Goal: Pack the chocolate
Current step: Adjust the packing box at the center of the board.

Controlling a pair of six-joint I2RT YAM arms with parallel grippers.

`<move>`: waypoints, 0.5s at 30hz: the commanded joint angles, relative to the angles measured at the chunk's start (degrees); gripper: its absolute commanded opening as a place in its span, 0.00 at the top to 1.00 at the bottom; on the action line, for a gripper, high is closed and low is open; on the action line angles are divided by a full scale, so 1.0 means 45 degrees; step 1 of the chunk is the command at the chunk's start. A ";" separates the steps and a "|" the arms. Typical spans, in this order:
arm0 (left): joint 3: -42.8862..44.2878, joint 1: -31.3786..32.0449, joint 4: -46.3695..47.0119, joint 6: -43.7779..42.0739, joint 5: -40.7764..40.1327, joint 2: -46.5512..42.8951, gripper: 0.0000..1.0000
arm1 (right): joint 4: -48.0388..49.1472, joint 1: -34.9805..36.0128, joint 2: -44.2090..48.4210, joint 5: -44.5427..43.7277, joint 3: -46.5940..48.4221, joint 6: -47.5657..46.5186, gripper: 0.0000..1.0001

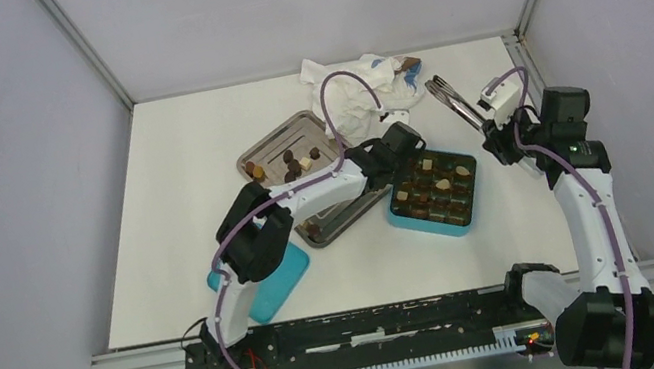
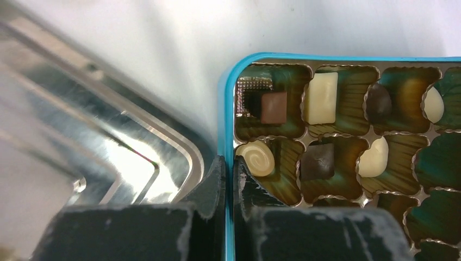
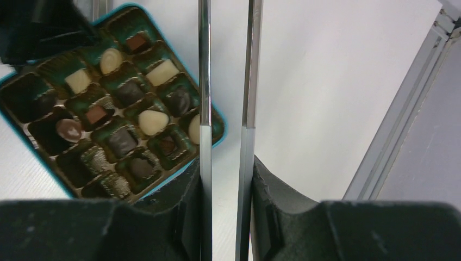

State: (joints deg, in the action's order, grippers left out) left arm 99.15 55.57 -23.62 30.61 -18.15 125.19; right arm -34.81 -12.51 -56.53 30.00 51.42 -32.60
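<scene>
Chocolate (image 1: 432, 188) in dark, light brown and cream pieces fills several cups of the teal box (image 1: 398, 222). More chocolate pieces (image 1: 294, 164) lie loose on the metal tray (image 1: 266, 139) to its left. My left gripper (image 2: 229, 163) is shut on the box's teal side wall (image 2: 223, 114), one finger outside and one inside, beside a swirled cream piece (image 2: 256, 158). From above, that left gripper (image 1: 397, 160) sits at the box's far-left corner. My right gripper (image 3: 225, 179) is shut on metal tongs (image 3: 204, 81), held right of the box (image 3: 217, 117) and above the table.
A crumpled white cloth (image 1: 352, 89) lies behind the tray, with a brown piece at its right end. The teal lid (image 1: 269, 281) rests near the left arm's base. The tongs (image 1: 453, 101) point toward the back. A metal frame post (image 3: 397, 125) stands close on the right.
</scene>
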 commanded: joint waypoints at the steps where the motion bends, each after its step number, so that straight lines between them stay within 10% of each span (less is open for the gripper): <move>1: -0.1969 0.0489 0.3171 -0.1705 -0.1852 -0.3302 0.98 | 0.0368 -0.0156 -0.0096 0.0442 0.1286 0.0076 0.92; 15: -0.8803 0.1580 0.9421 -0.4285 -0.3745 -0.8641 0.98 | 0.0183 -0.0160 -0.0397 0.1042 0.1812 0.0213 0.92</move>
State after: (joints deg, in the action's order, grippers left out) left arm 62.00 61.39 5.80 14.96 -31.05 91.96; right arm -35.33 -12.93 -58.33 32.38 57.43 -32.32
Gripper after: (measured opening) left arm 0.053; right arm 0.348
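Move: The left hand already pinches the left rim of the packing box, whose middle lies about 6 cm to its right, 4 cm back and 2 cm down. The open middle of the board is roughly 12 cm left and 13 cm back; the tray's middle lies some 16 cm left and 2 cm forward, and the white cloth 18 cm ahead and 4 cm left. From the right hand, still holding the tongs, the box is about 15 cm left, 3 cm back and 15 cm below. Keeping its closed pinch on the box's left wall, the left hand hauls the box up about 11 cm while drawing it some 6 cm left, to the tray's side, and about 5 cm back, its fingertips swinging upward by some 25 degrees, which lifts the box's far side; it slows at the end. The right hand meanwhile rises about 3 cm with the tongs still in its grip and then stays there, clear of the box. ##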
